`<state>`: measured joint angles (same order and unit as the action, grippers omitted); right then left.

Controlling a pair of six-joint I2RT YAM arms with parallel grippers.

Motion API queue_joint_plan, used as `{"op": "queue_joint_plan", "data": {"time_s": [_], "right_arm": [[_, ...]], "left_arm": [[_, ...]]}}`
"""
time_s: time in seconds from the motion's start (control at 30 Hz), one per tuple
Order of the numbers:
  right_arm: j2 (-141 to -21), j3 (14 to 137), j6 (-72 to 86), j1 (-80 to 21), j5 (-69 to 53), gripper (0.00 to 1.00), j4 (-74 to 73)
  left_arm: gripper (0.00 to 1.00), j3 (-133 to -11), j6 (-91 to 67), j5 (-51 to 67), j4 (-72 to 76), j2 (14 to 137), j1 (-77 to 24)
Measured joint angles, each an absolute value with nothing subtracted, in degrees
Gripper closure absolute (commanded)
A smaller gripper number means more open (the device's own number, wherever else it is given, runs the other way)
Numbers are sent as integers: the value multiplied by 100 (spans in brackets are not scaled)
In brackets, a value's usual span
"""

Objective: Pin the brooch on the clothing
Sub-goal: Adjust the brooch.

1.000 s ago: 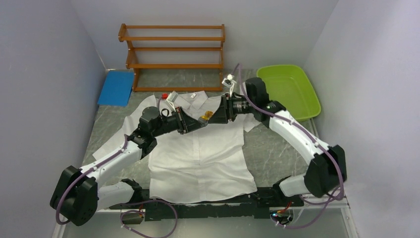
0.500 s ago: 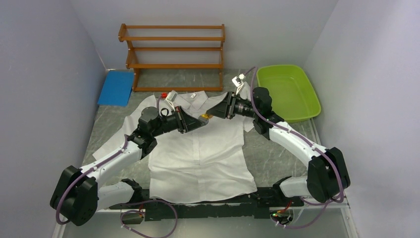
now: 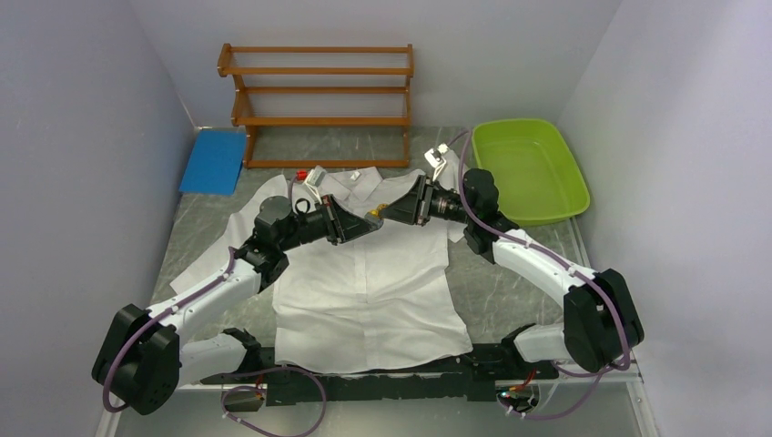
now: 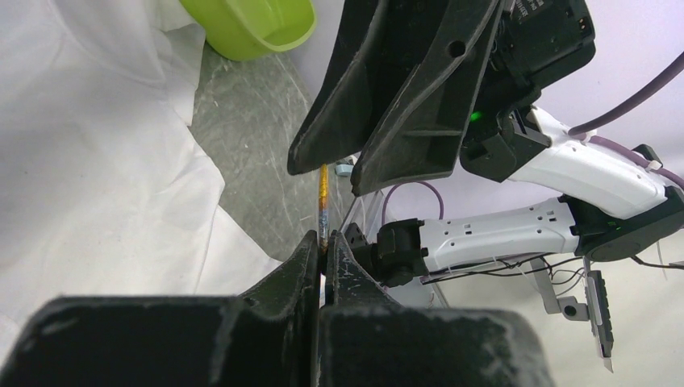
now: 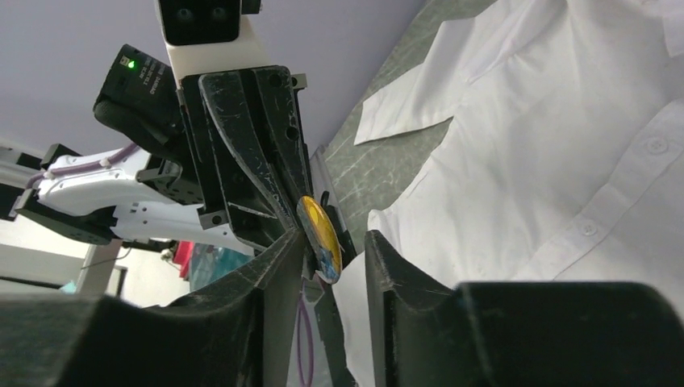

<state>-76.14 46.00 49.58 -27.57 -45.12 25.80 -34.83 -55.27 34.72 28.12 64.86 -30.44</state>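
Observation:
The white shirt (image 3: 364,282) lies flat on the table, collar to the far side, and shows in the wrist views too (image 5: 565,145) (image 4: 89,185). Well above its chest, my left gripper (image 3: 364,221) (image 4: 325,240) is shut on the lower edge of the brooch (image 3: 374,215), a yellow and blue disc seen edge-on in the left wrist view (image 4: 323,197). My right gripper (image 3: 387,211) (image 5: 335,246) faces it tip to tip. Its open jaws straddle the brooch (image 5: 320,238), which sits close to one finger (image 5: 274,266) with a gap to the other.
A wooden rack (image 3: 319,100) stands at the back wall. A green tub (image 3: 528,168) sits at the back right and a blue pad (image 3: 214,161) at the back left. A small red plug sits on my left gripper's camera cable.
My right gripper has turned a little, its fingers still at the brooch, and its jaws have narrowed. The left gripper has kept still with the brooch.

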Motion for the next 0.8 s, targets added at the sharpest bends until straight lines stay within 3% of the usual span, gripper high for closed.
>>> {"op": "queue_joint_plan", "data": {"time_s": [0.13, 0.43, 0.57, 0.6, 0.63, 0.7, 0.8], "right_arm": [[-7634, 4508, 5118, -2812, -4626, 78, 2816], [-7804, 4495, 5395, -2923, -4786, 82, 3304], [-7856, 4442, 5537, -2917, -4812, 100, 3540], [-7872, 4431, 5572, -2915, -4821, 100, 3614], [-7883, 4427, 5581, -2912, -4829, 100, 3653], [-7887, 4425, 5601, -2908, -4851, 100, 3712], [-7887, 4427, 5621, -2939, -4869, 100, 3741]], "left_arm": [[97, -3483, -5524, 3470, 2808, 6486, -3044], [97, -3483, -5520, 3511, 2803, 6372, -3041], [97, -3483, -5527, 3518, 2808, 6368, -3033], [97, -3483, -5531, 3520, 2808, 6368, -3024], [93, -3483, -5537, 3524, 2805, 6361, -3015], [67, -3483, -5544, 3531, 2805, 6353, -3006], [45, -3483, -5481, 3509, 2755, 6359, -3009]]}}
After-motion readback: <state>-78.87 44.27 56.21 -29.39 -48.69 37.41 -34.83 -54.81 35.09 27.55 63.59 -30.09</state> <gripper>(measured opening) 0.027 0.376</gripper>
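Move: The brooch is still pinched in the left fingertips, its middle about 2 cm right and 1 cm ahead of that hand. From the open right hand it lies roughly 2 cm left and 1 cm back, level. The shirt collar lies some 13 cm ahead, 6 cm left and 22 cm below the right hand; the green bin about 15 cm ahead, 30 cm right and 20 cm below it. The right hand eases about 2 cm back and left, pinches the brooch, and then the left fingers open. ##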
